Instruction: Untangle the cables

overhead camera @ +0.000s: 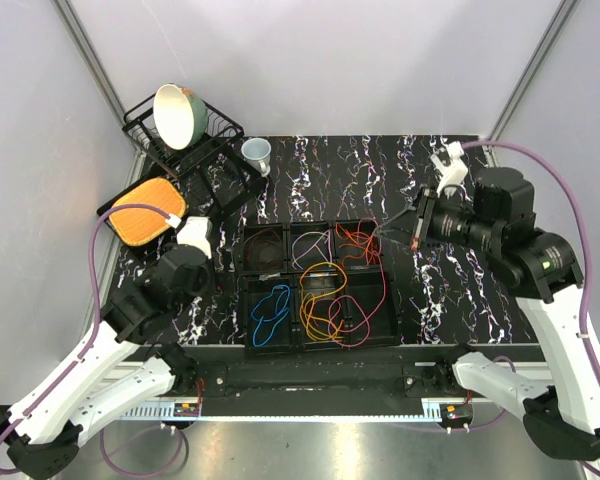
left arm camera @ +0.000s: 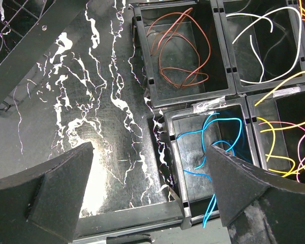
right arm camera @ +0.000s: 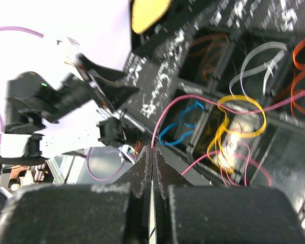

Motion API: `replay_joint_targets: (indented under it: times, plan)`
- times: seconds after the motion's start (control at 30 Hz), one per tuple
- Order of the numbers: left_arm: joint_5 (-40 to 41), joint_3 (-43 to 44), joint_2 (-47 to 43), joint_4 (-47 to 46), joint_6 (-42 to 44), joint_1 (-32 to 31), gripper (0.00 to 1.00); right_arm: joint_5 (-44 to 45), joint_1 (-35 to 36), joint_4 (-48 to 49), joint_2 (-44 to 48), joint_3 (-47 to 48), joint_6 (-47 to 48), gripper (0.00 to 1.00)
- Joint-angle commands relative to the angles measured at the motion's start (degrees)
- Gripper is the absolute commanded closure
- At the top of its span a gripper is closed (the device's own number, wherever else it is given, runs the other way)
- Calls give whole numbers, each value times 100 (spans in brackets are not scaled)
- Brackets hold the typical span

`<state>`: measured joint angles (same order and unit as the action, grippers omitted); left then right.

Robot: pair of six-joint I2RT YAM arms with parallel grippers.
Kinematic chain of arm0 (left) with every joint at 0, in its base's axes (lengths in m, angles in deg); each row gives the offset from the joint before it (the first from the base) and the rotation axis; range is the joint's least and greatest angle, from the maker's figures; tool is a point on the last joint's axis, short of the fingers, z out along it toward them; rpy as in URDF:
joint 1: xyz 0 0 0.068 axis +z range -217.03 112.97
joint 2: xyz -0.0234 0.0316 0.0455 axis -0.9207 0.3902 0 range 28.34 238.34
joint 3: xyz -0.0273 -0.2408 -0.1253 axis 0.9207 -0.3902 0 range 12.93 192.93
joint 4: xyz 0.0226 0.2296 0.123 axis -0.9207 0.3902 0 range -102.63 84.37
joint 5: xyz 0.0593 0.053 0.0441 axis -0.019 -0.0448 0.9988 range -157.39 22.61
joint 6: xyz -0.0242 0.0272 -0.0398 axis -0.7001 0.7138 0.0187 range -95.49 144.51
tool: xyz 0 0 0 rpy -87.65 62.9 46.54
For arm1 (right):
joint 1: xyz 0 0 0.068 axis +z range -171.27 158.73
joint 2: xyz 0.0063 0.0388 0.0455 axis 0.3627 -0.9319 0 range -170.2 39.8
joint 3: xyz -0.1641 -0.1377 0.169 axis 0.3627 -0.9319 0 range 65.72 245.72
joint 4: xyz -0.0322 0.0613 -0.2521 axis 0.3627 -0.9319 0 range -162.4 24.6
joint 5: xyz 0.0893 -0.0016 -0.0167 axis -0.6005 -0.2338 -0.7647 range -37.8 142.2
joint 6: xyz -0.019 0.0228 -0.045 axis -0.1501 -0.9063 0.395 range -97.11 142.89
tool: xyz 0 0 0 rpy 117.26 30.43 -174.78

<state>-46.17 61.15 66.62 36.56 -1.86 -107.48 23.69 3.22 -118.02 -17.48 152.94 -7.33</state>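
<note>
A black six-compartment tray (overhead camera: 395, 335) holds the cables: brown (left arm camera: 175, 51), white (left arm camera: 264, 46), orange (overhead camera: 358, 240), blue (left arm camera: 213, 147) and yellow (overhead camera: 320, 300). A red cable (overhead camera: 384, 285) trails over the tray's right side and up to my right gripper (overhead camera: 382, 228). In the right wrist view that gripper (right arm camera: 152, 152) is shut, and the red cable (right arm camera: 173, 109) comes out of its tips. My left gripper (left arm camera: 150, 188) hangs open over the table at the tray's left wall. Its right finger (left arm camera: 239, 183) is above the blue cable's compartment and it holds nothing.
At the back left stands a black dish rack (overhead camera: 215, 140) with a tilted bowl (overhead camera: 178, 115). A small cup (overhead camera: 257, 153) is beside it. An orange pad (overhead camera: 148, 210) lies in a black holder at the left table edge.
</note>
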Motion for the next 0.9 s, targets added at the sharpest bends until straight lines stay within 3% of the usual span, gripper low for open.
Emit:
replay_joint_targets:
  times: [0.0, 0.17, 0.3, 0.73, 0.87]
  plan:
    - [-47, 11, -40, -278, 44, 2, 5, 144, 29, -29, 304, -565, -387, 100]
    - [-73, 3, 4, -287, 53, 2, 5, -433, 29, 636, 630, -1575, -748, 100]
    - [-82, 20, 91, -278, 62, 2, 5, -629, 29, 990, 376, -1078, -574, 100]
    - [-12, 11, 21, -278, 36, -7, 6, -1551, 29, 1061, -2269, 3859, -344, 100]
    - [-12, 11, 13, -278, 35, 2, 6, -1631, 29, 429, -3174, 5478, -204, 100]
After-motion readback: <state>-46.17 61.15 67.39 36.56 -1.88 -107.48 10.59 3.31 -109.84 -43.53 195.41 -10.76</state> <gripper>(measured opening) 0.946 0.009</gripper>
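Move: High over the lower right bin, the right hand pinches the pink cable, whose lower loops lie about 36 cm below, some 2 cm left and 4 cm back. At that depth the yellow cable is about 8 cm left and level with the hand, and the red cable roughly 13 cm ahead; the blue cable is some 18 cm left and 3 cm back. From the left hand the pink loops lie about 27 cm right, 4 cm back and 18 cm below. Dipping about 7 cm and slightly back towards the bins, the right hand then turns round and sweeps up fast, roughly 25 cm, with some forward and left travel, drawing the pink cable up away from the yellow cable. Its shut fingers keep the pinch while the wrist tips them from slightly downward to about level or above and swings a little counter-clockwise. ##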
